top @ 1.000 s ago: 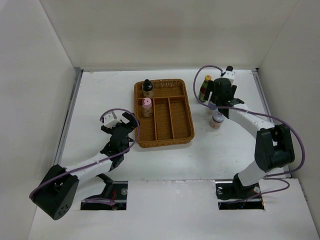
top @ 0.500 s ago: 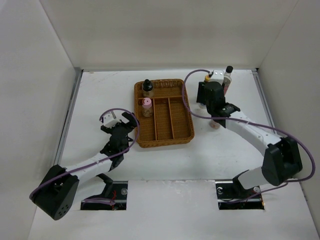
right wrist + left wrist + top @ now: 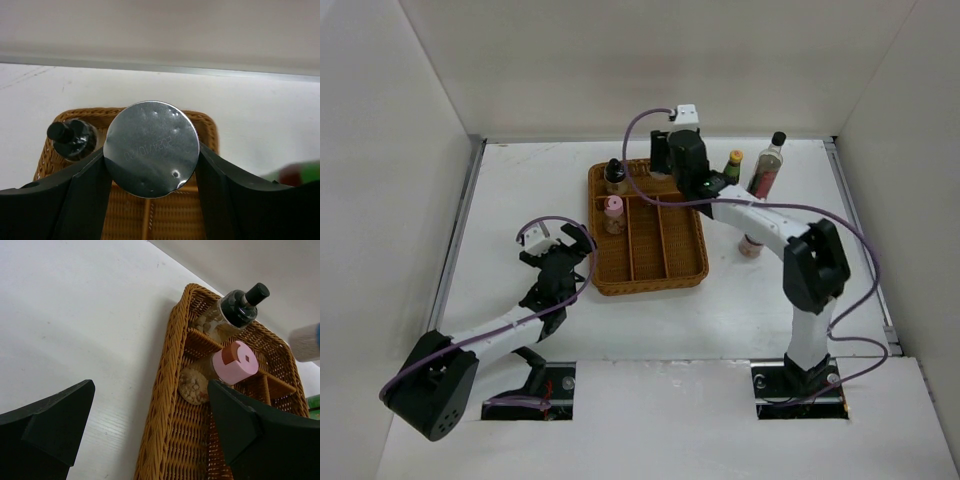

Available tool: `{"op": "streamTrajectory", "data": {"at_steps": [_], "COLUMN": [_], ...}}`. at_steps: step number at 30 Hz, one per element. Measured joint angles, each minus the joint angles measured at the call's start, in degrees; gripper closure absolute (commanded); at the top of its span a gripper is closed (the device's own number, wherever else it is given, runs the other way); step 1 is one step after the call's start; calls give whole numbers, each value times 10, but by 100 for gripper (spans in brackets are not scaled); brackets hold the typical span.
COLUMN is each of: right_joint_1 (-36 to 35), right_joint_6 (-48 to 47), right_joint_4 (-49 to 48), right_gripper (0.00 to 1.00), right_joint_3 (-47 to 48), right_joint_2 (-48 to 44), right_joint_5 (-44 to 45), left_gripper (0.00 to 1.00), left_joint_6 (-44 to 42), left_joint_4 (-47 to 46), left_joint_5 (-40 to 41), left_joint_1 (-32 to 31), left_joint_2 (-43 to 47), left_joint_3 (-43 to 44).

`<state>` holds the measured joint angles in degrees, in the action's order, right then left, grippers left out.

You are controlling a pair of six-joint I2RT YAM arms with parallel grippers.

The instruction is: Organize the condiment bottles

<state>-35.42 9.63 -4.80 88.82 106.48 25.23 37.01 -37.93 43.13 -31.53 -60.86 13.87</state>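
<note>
My right gripper (image 3: 151, 167) is shut on a short jar (image 3: 151, 148), whose round silvery end with a stamped date faces the wrist camera. From above, the right gripper (image 3: 682, 165) hangs over the back of the wicker tray (image 3: 650, 287). A black-capped bottle (image 3: 615, 175) and a pink-capped bottle (image 3: 613, 210) stand in the tray's left compartments. My left gripper (image 3: 565, 243) stays open just left of the tray, holding nothing. The left wrist view shows the pink-capped bottle (image 3: 234, 362) and the black-capped bottle (image 3: 240, 307).
Right of the tray stand a yellow-capped green bottle (image 3: 731, 165), a tall clear black-capped bottle (image 3: 767, 165) and a small white-capped bottle (image 3: 752, 245). White walls close in the table at the back and both sides.
My right arm swung left from the bottles on the right to above the tray's back, its jaws closing on the short jar and carrying it along. The left arm has not moved.
</note>
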Motion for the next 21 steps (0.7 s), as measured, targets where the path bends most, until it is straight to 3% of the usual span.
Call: {"op": "streamTrajectory", "data": {"at_steps": [9,16,21], "right_joint_1": [-26,-39,-45], "right_joint_6": [-1,8,13], "right_joint_4": [7,0,-3], "right_gripper": [41,15,10], "right_joint_3": [82,90,84], "right_joint_2": [149,162,146], "right_joint_5": [-23,-20,-20], "left_gripper": [0,0,0], "left_joint_6": [3,5,6], "left_joint_4": [0,0,0], "left_joint_5": [-1,-1,-1], "left_joint_1": [4,4,4], "left_joint_2": [1,1,1], "left_joint_3": [-6,-6,-6]}}
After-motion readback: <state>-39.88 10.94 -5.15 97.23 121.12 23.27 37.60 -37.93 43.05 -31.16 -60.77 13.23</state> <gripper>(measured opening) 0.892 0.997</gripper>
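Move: The right hand holds the silver-capped bottle high; its spot, the tray's far compartment beside the black-capped bottle, lies about 8 cm left, 2 cm ahead and some 14 cm below. The black-capped bottle is about 12 cm left and level with the hand; the pink-capped bottle stands 11 cm left and 7 cm back. The green bottle is roughly 15 cm right, 1 cm back. From the left hand the spot is about 16 cm ahead and 18 cm right. Lower the right gripper about 9 cm into the tray's far compartment while carrying the still-held silver-capped bottle some 7 cm left, towards the black-capped one, with a slight reach forward at first. Once down, open the fingers to let go of the bottle and start easing back up, by a centimetre or two. ##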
